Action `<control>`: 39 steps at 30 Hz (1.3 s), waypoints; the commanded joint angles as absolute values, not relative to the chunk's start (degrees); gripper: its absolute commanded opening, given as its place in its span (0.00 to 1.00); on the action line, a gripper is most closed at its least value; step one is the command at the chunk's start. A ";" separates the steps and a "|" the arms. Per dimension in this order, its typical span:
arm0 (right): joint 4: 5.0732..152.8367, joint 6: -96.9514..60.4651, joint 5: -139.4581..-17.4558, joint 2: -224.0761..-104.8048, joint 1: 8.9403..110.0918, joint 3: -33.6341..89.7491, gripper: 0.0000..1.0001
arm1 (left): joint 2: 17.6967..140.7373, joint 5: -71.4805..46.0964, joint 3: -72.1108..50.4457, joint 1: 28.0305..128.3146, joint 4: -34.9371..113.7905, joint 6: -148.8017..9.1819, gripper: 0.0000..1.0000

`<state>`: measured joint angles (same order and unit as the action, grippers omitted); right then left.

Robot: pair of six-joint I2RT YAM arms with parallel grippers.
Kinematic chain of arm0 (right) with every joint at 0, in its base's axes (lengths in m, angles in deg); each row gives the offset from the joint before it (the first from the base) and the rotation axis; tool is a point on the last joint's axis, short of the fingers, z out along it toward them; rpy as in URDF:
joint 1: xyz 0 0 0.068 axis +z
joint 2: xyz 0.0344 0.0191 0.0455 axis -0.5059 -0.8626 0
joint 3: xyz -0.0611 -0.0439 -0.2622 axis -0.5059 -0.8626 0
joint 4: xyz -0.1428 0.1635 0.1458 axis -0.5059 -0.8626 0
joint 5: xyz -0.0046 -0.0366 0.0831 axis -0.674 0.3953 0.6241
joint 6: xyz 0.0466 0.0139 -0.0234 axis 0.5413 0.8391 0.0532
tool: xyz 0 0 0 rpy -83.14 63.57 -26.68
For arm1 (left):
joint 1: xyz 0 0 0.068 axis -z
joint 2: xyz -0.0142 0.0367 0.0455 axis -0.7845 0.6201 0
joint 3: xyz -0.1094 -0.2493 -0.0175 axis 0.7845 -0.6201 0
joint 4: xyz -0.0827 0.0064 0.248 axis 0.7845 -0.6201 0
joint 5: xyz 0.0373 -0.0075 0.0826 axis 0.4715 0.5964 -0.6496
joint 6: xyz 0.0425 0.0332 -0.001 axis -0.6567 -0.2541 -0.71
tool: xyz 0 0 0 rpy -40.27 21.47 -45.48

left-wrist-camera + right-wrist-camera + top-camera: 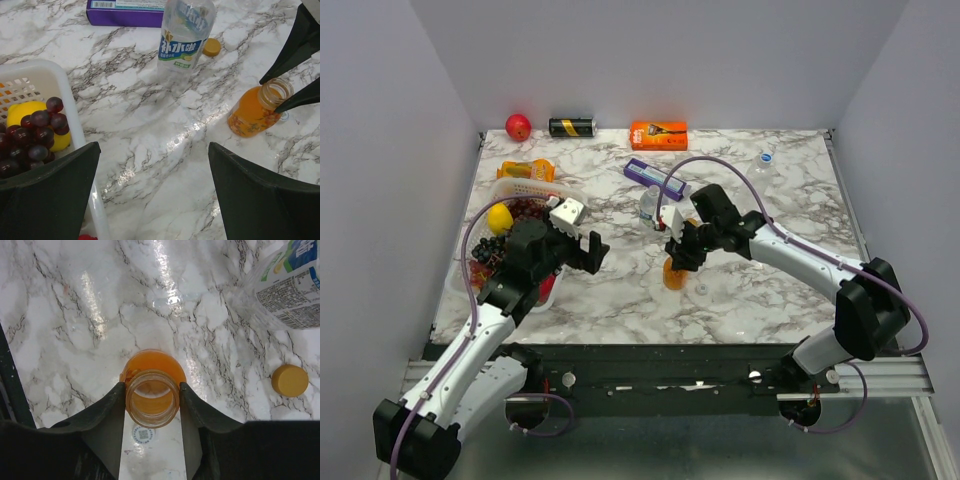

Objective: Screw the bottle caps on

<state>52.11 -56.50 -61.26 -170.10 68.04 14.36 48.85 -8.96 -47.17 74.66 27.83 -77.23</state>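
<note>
A short orange bottle (673,275) (250,117) (152,365) stands uncapped near the table's middle. My right gripper (678,255) (152,390) is shut on its neck, one finger pressing each side. A yellow cap (212,47) (289,380) lies on the marble next to a clear bottle with a blue and white label (649,203) (185,40) (287,287), which has no cap. A small clear bottle with blue at its top (764,160) stands at the back right. My left gripper (585,250) (152,165) hangs open over bare marble, left of the orange bottle.
A white basket (525,187) (70,100) holding a lemon and dark grapes sits at the left. A purple box (655,175) (125,12) lies behind the labelled bottle. An orange box (658,135), a black can (572,127) and a red fruit (518,126) line the back wall.
</note>
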 commanded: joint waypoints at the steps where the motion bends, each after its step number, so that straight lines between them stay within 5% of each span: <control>1: 52.49 -56.60 -61.93 -169.50 68.18 15.44 0.34 | 50.82 -2.51 -47.23 74.35 28.27 -79.01 0.98; 9: 46.68 -51.88 -54.38 -164.22 68.18 25.10 0.16 | 52.24 18.24 -50.91 77.94 31.25 -87.62 0.99; 15: 46.85 -40.19 -51.47 -165.63 68.18 30.65 0.05 | 51.36 2.38 -53.73 86.55 42.14 -84.57 0.99; 39: 50.28 -33.14 -46.19 -167.91 68.62 32.93 0.05 | 62.34 3.21 -51.01 90.61 54.64 -77.61 0.97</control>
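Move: The right fingers already hold the orange bottle by its neck, its middle about 6 cm below them; the open left gripper it is going to is some 20 cm to the left, level front to back, and about 8 cm higher. From the left hand the bottle is roughly 20 cm to the right, level, and 14 cm below. From the right hand, the labelled clear bottle stands 15 cm ahead and 6 cm left, the brown cap 15 cm ahead and 4 cm right. Keeping its pinch on the orange bottle's neck, the right hand lifts it about 14 cm, then eases some 5 cm left in all and tilts, swinging the bottle's base towards the left gripper. The left hand, fingers staying wide open, comes roughly 11 cm right and a few centimetres back, turning some 25 degrees clockwise to face the bottle. ##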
